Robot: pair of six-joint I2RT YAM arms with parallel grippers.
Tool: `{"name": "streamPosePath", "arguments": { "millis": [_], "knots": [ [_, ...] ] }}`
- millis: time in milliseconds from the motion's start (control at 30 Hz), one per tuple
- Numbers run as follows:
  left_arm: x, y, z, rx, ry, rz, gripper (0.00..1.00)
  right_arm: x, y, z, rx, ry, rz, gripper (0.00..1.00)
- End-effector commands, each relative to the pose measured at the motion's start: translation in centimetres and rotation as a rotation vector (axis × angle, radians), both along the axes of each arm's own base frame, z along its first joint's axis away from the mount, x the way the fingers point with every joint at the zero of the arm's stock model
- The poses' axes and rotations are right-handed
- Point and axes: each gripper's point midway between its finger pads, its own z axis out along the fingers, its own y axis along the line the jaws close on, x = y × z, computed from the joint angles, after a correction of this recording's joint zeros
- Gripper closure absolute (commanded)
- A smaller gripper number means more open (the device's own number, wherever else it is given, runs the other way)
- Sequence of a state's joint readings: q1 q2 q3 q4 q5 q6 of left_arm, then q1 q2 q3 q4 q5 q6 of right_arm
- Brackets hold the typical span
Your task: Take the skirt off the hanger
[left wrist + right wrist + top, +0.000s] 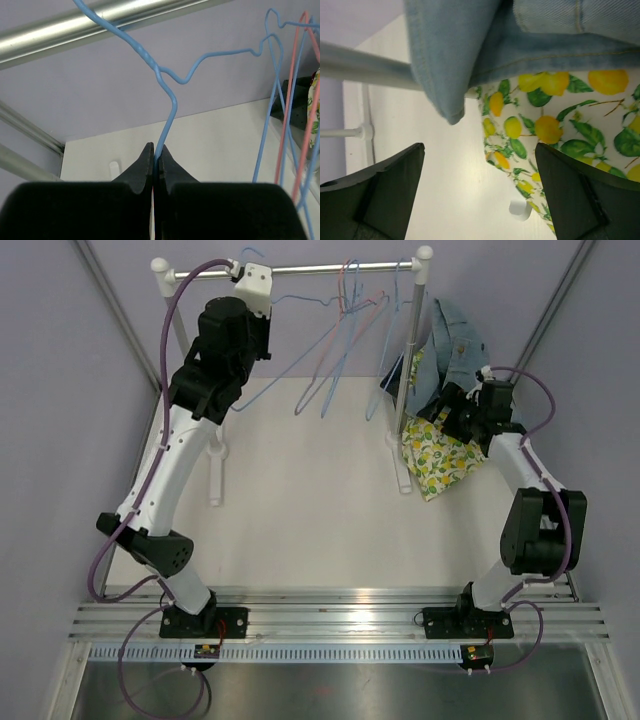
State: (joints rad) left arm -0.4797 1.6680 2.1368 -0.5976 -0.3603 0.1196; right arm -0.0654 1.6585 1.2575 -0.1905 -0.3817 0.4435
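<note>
A blue wire hanger [175, 106] is held with its hook above the metal rail [100, 20] with nothing on it. My left gripper [155, 150] is shut on its wire just below the twisted neck, up at the rail's left end [268, 300]. The lemon-print skirt [440, 455] lies crumpled on the table by the rack's right post. My right gripper [480, 150] is open just above the skirt's edge [560, 125], nothing between its fingers; it sits beside the post [450, 412].
A denim garment [455, 345] lies behind and partly over the skirt, and its hem [470, 45] hangs into the right wrist view. Several empty pink and blue hangers [345, 330] hang mid-rail. The rack's white right post [405, 390] stands next to my right gripper.
</note>
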Motion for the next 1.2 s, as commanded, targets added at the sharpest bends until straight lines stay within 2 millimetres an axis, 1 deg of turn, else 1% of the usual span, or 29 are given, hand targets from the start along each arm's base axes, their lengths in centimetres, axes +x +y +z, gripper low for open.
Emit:
{"name": "streamPosePath", "arguments": {
  "millis": [0, 67, 100, 133, 167, 200, 233, 300, 400, 467, 500, 533, 567, 633, 667, 733, 767, 800, 833, 867, 900, 933, 967, 1000, 1033, 1067, 1100, 1133, 1167],
  "knots": [
    [1.1, -0.7, 2.3, -0.036, -0.058, -0.001, 1.00, -0.6, 1.9, 10.9, 0.070, -0.348, 0.073, 0.01],
    [1.1, -1.3, 1.3, -0.060, -0.033, -0.010, 1.00, -1.8, 2.1, 10.9, 0.062, -0.353, 0.082, 0.01],
    [0.6, -1.1, 1.9, -0.077, -0.050, -0.013, 1.00, -2.2, 2.0, 10.7, 0.051, -0.347, 0.077, 0.00],
    [0.4, -1.1, 1.5, -0.084, -0.047, -0.012, 1.00, -2.5, 1.9, 10.8, 0.044, -0.351, 0.073, 0.01],
    [0.5, -1.1, 0.2, -0.081, -0.024, -0.010, 1.00, -3.1, 1.8, 11.3, 0.033, -0.362, 0.071, 0.01],
    [-0.1, -0.8, 0.8, -0.099, -0.039, -0.010, 0.98, -3.5, 1.7, 10.9, 0.021, -0.342, 0.068, 0.01],
    [-0.2, -0.8, 0.5, -0.098, -0.032, -0.008, 0.97, -3.8, 1.7, 11.0, 0.016, -0.339, 0.069, 0.01],
    [-0.5, -0.7, -0.3, -0.097, -0.002, -0.004, 0.97, -4.4, 1.6, 11.7, 0.009, -0.342, 0.063, 0.00],
    [-1.0, -0.7, -0.9, -0.096, 0.023, -0.012, 0.96, -5.5, 1.7, 13.1, 0.021, -0.364, 0.062, 0.01],
    [-1.6, -0.6, -0.8, -0.103, 0.026, -0.015, 0.94, -6.2, 1.9, 14.3, 0.030, -0.386, 0.060, 0.01],
    [-1.8, -0.5, -1.1, -0.102, 0.035, -0.016, 0.92, -6.6, 1.9, 14.4, 0.032, -0.381, 0.061, 0.00],
    [-2.1, -0.3, -0.9, -0.107, 0.033, -0.016, 0.89, -6.9, 1.9, 14.7, 0.034, -0.383, 0.057, 0.00],
    [-2.8, 0.0, -0.2, -0.114, 0.019, -0.017, 0.75, -7.5, 1.9, 15.6, 0.032, -0.402, 0.053, 0.00],
    [-3.5, 0.5, 0.1, -0.117, 0.012, -0.016, 0.60, -8.1, 1.6, 15.8, 0.027, -0.397, 0.032, 0.00],
    [-4.0, 0.8, 0.6, -0.121, 0.004, -0.013, 0.52, -8.5, 1.4, 16.6, 0.022, -0.413, 0.022, 0.01],
    [-5.8, 1.7, 1.9, -0.160, -0.016, -0.007, 0.38, -9.2, 1.4, 16.9, 0.019, -0.405, 0.011, 0.01],
    [-6.4, 2.1, 2.0, -0.167, -0.014, 0.002, 0.30, -9.8, 1.4, 17.7, 0.025, -0.418, 0.007, 0.01],
    [-7.8, 2.9, 3.2, -0.184, -0.040, 0.004, 0.26, -10.2, 1.6, 18.0, 0.029, -0.424, 0.016, 0.00],
    [-8.6, 3.3, 3.4, -0.191, -0.046, 0.007, 0.23, -10.7, 1.7, 18.5, 0.034, -0.431, 0.019, 0.00],
    [-9.1, 3.5, 2.8, -0.196, -0.034, 0.008, 0.20, -11.7, 1.8, 19.4, 0.044, -0.446, 0.020, 0.01],
    [-9.9, 3.9, 2.7, -0.203, -0.035, 0.010, 0.16, -12.3, 2.1, 20.1, 0.045, -0.465, 0.036, 0.01],
    [-11.8, 4.8, 3.7, -0.224, -0.062, 0.007, 0.13, -12.9, 2.3, 20.5, 0.051, -0.479, 0.049, 0.01],
    [-12.5, 5.1, 2.5, -0.233, -0.037, 0.012, 0.11, -14.3, 2.9, 21.5, 0.062, -0.510, 0.077, 0.00],
    [-13.3, 5.4, 2.3, -0.245, -0.033, 0.007, 0.08, -15.1, 3.2, 22.2, 0.072, -0.531, 0.094, 0.01],
    [-15.3, 6.3, 3.0, -0.276, -0.059, -0.002, 0.02, -16.0, 3.6, 22.7, 0.080, -0.549, 0.115, 0.01],
    [-16.1, 6.1, 2.3, -0.316, -0.044, -0.018, 0.01, -17.5, 3.9, 23.6, 0.093, -0.582, 0.130, 0.01],
    [-16.5, 5.8, 0.1, -0.314, 0.003, -0.033, 0.01, -18.6, 4.4, 24.0, 0.104, -0.594, 0.160, 0.00],
    [-17.4, 5.6, -0.9, -0.329, 0.023, -0.058, 0.01, -19.6, 4.7, 24.3, 0.108, -0.608, 0.174, 0.01],
    [-19.2, 5.6, -1.1, -0.380, 0.020, -0.098, 0.01, -21.5, 4.9, 24.7, 0.109, -0.635, 0.180, 0.01]
  ]
}}
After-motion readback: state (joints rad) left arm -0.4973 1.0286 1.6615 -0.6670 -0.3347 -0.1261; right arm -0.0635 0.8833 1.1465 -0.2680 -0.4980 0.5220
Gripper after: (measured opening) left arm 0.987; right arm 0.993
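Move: The left hand, shut on a blue hanger, has the spot on the rail about 8 cm ahead and 9 cm above it, roughly level sideways; the emptied hangers hang some 15 cm to the right of that spot, and the rail's left end is about 16 cm to its left. The open right hand has the denim jacket about 7 cm ahead and 3 cm right, with the lemon-print cloth some 5 cm back, 2 cm left and 8 cm below. Still pinching the blue hanger, the left hand edges just forward, then sinks some 3 to 4 cm to hook it over the rail; its fingers open wide, let go of it, and the hand draws back about 17 cm and leftward, rising and rolling left side down. The right hand, wide open throughout, climbs over 20 cm and back away from the jacket, tipping its fingers up some 30 degrees. ##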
